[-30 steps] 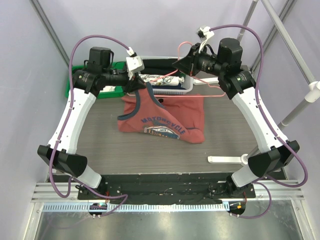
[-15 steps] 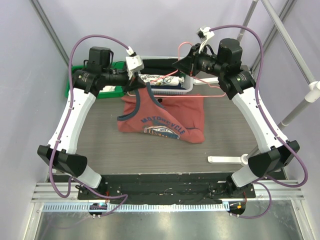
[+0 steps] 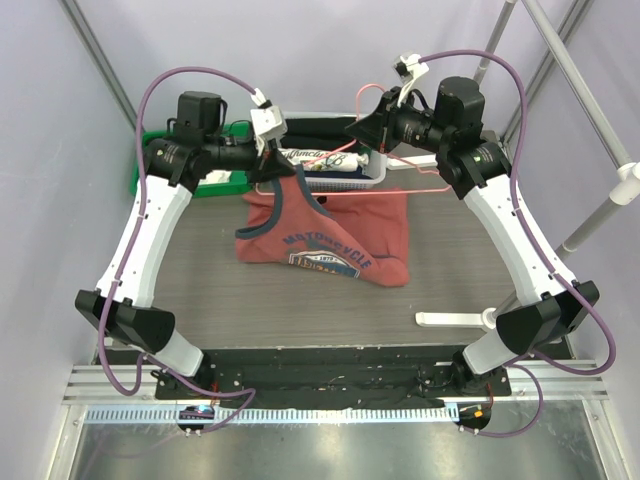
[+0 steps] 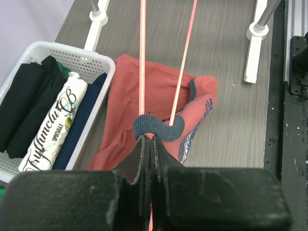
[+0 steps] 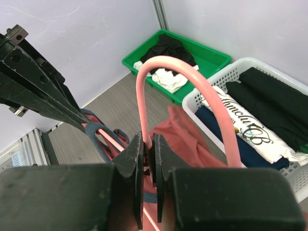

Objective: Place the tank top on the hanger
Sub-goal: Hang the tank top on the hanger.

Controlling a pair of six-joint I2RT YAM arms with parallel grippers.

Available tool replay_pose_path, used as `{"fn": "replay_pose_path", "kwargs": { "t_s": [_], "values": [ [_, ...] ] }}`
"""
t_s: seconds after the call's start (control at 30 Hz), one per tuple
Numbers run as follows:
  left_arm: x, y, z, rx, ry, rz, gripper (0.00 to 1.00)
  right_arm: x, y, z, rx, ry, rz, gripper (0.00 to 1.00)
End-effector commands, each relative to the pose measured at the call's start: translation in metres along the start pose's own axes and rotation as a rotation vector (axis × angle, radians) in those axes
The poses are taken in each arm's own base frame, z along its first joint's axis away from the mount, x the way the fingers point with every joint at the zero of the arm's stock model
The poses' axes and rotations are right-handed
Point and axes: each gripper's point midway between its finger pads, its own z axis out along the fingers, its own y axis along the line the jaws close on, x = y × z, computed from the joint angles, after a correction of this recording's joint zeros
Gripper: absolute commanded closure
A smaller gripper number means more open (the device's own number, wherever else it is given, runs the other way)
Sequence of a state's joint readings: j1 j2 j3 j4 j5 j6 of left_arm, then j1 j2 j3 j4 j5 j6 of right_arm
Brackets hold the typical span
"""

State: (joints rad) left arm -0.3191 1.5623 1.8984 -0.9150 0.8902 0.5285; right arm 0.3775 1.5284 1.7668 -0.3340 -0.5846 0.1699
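Note:
The rust-red tank top (image 3: 340,232) lies on the table, with its left shoulder lifted off the surface. My left gripper (image 4: 149,138) is shut on the navy strap (image 4: 161,129), and the two wires of the pink hanger (image 4: 142,57) run through that strap. My right gripper (image 5: 151,143) is shut on the hanger's neck just below the hook (image 5: 192,77). It holds the hanger (image 3: 420,172) above the shirt's back edge. In the top view the left gripper (image 3: 272,176) is at the shirt's left shoulder. The right gripper (image 3: 364,126) is over the basket.
A white basket (image 3: 382,170) with folded black and white printed clothes stands behind the shirt. A green bin (image 3: 148,172) sits at the back left. A white post base (image 3: 452,318) lies at front right. Metal frame poles (image 3: 600,205) rise on the right.
The left gripper's jaws have closed onto the navy strap, and the shirt's left shoulder has shifted slightly. The right arm and the hanger have not moved.

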Motion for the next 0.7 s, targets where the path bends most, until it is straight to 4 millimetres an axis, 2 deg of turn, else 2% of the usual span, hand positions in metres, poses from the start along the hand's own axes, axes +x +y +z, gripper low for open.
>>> {"fn": "replay_pose_path", "kwargs": {
  "t_s": [0.0, 0.23, 0.47, 0.67],
  "values": [
    [-0.032, -0.002, 0.002, 0.024, -0.09, 0.028, 1.0, -0.022, 0.017, -0.006, -0.028, -0.074, -0.026, 0.99],
    [-0.059, 0.001, 0.011, 0.035, -0.146, 0.029, 1.0, -0.005, 0.02, 0.011, -0.048, -0.037, -0.009, 0.99],
    [-0.077, -0.01, 0.03, 0.078, -0.171, 0.03, 1.0, 0.0, 0.024, 0.022, -0.081, -0.019, 0.01, 0.99],
    [-0.079, -0.013, 0.041, 0.086, -0.165, 0.03, 1.0, 0.001, 0.028, 0.026, -0.102, -0.014, 0.019, 0.99]
  ]
}}
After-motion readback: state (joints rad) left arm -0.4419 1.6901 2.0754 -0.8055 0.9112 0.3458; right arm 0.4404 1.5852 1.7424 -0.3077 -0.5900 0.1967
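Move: The left hand pinches the tank top's shoulder strap, already looped over the hanger's left arm. The hanger neck, held in the right hand, lies about 12 cm to its right, 5 cm ahead and a little higher; the hanger's left tip is some 6 cm left and 3 cm back. The tank top's body is about 10 cm back, 6 cm right and 20 cm below. From the right hand, the strap is about 12 cm left, 5 cm back and slightly lower. Rightwards and rising, the left hand draws the pinched strap about 6 cm along the hanger's left arm towards its neck, turning only slightly clockwise. Against it, the right hand, keeping its grip on the hanger neck, feeds the hanger some 3 cm left and 3 cm down into the garment. Both grippers stay closed on what they hold. ##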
